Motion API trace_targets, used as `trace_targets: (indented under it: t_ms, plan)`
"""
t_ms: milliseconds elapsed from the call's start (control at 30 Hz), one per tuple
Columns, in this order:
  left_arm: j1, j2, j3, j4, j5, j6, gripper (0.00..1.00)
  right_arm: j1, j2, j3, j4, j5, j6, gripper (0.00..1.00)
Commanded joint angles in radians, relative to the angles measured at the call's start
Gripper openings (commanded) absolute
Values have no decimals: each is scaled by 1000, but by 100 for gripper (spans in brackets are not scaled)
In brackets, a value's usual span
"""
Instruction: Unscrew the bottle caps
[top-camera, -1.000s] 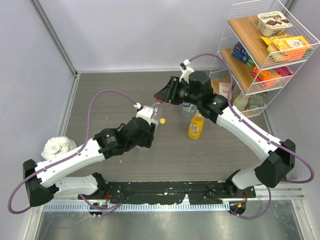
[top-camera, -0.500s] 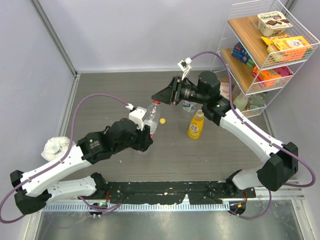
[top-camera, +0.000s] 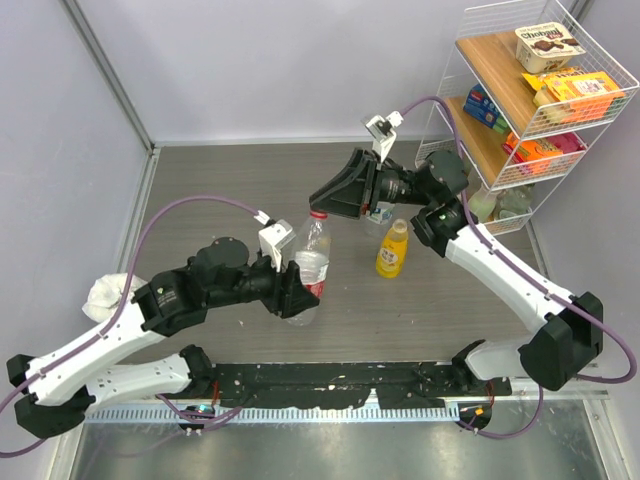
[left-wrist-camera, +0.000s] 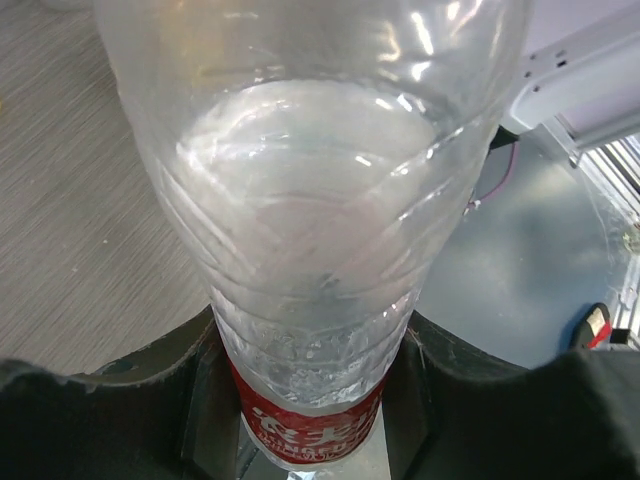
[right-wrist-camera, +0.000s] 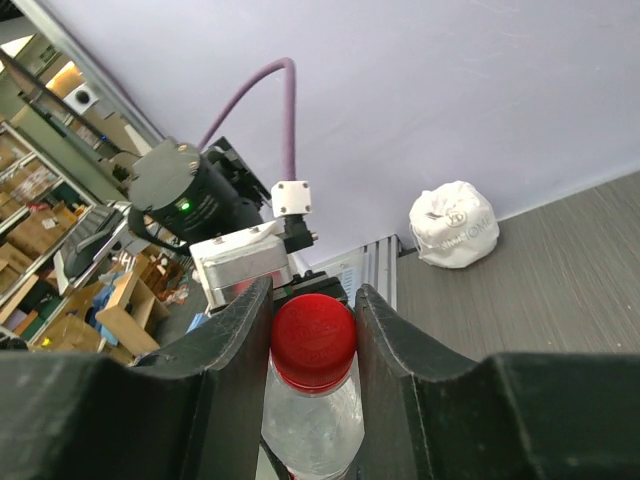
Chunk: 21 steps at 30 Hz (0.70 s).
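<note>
My left gripper (top-camera: 300, 288) is shut on the lower body of the clear bottle (top-camera: 311, 262) with the red label (left-wrist-camera: 312, 428) and holds it up, nearly upright, above the table. The bottle fills the left wrist view, black fingers (left-wrist-camera: 200, 400) pressing on both sides. My right gripper (right-wrist-camera: 313, 335) is shut on its red cap (right-wrist-camera: 313, 342), coming in from the upper right (top-camera: 328, 197). The yellow-orange bottle (top-camera: 393, 250) stands on the table right of centre. A clear bottle with a blue-white label (top-camera: 378, 212) shows partly behind the right arm.
A white wire rack (top-camera: 520, 110) with boxes and packets stands at the back right. A crumpled white cloth bag (top-camera: 110, 292) lies at the left, also in the right wrist view (right-wrist-camera: 455, 223). Grey walls close in the table's far and left sides.
The left arm has pulled the red-label bottle nearer and tipped it from a slant to nearly upright. The right gripper followed, staying shut on the red cap. The bottle now hides the loose yellow cap.
</note>
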Motion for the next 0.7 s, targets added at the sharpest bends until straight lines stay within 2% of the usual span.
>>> trace_targets:
  t_ms: [0, 167, 233, 300, 333, 367, 433, 500, 667]
  plan:
    - [-4, -40, 1, 158, 100, 44, 8, 13, -35, 14, 88, -91, 38, 2]
    - [-2, -62, -1, 119, 57, 51, 7, -13, -41, 12, 94, -76, 41, 2]
    - [-4, -63, -4, 111, 53, 50, 7, -22, -44, 14, 91, -53, 42, 7]
    - [-4, -63, -7, 108, 47, 45, 7, -27, -43, 15, 88, -45, 42, 24]
    - [-4, -59, -7, 106, 40, 45, 6, -27, -41, 21, 83, -42, 43, 38]
    - [-2, -54, -5, 102, 34, 41, 6, -28, -41, 25, 86, -33, 45, 46]
    - [-4, -42, 2, 89, 22, 44, 6, -33, -49, 32, 62, -6, 37, 70]
    - [-2, -29, 7, 73, 8, 45, 6, -36, -60, 43, 14, 31, 6, 83]
    - [-4, -16, 7, 46, -50, 51, 5, -37, -89, 113, -277, 197, -179, 94]
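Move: Between the right hand's fingertips sits the red cap, its middle roughly 1 cm below the hand point. The left hand holds the clear bottle by its label, and the cap is about 8 cm ahead of that hand and 13 cm above it. From the right hand, the yellow bottle stands on the table some 14 cm ahead, 19 cm to the right; the water bottle is about 27 cm ahead, 17 cm right, both roughly 33 cm below. Letting go of the red cap is the heart of it: the right hand, still pinching the cap, first eases about 1 cm back and up, then spreads its fingers nearly wide and starts about 2.5 cm forward, turning slightly clockwise. The left keeps its grip on the bottle, going about 1 cm up and back before easing forward again. ##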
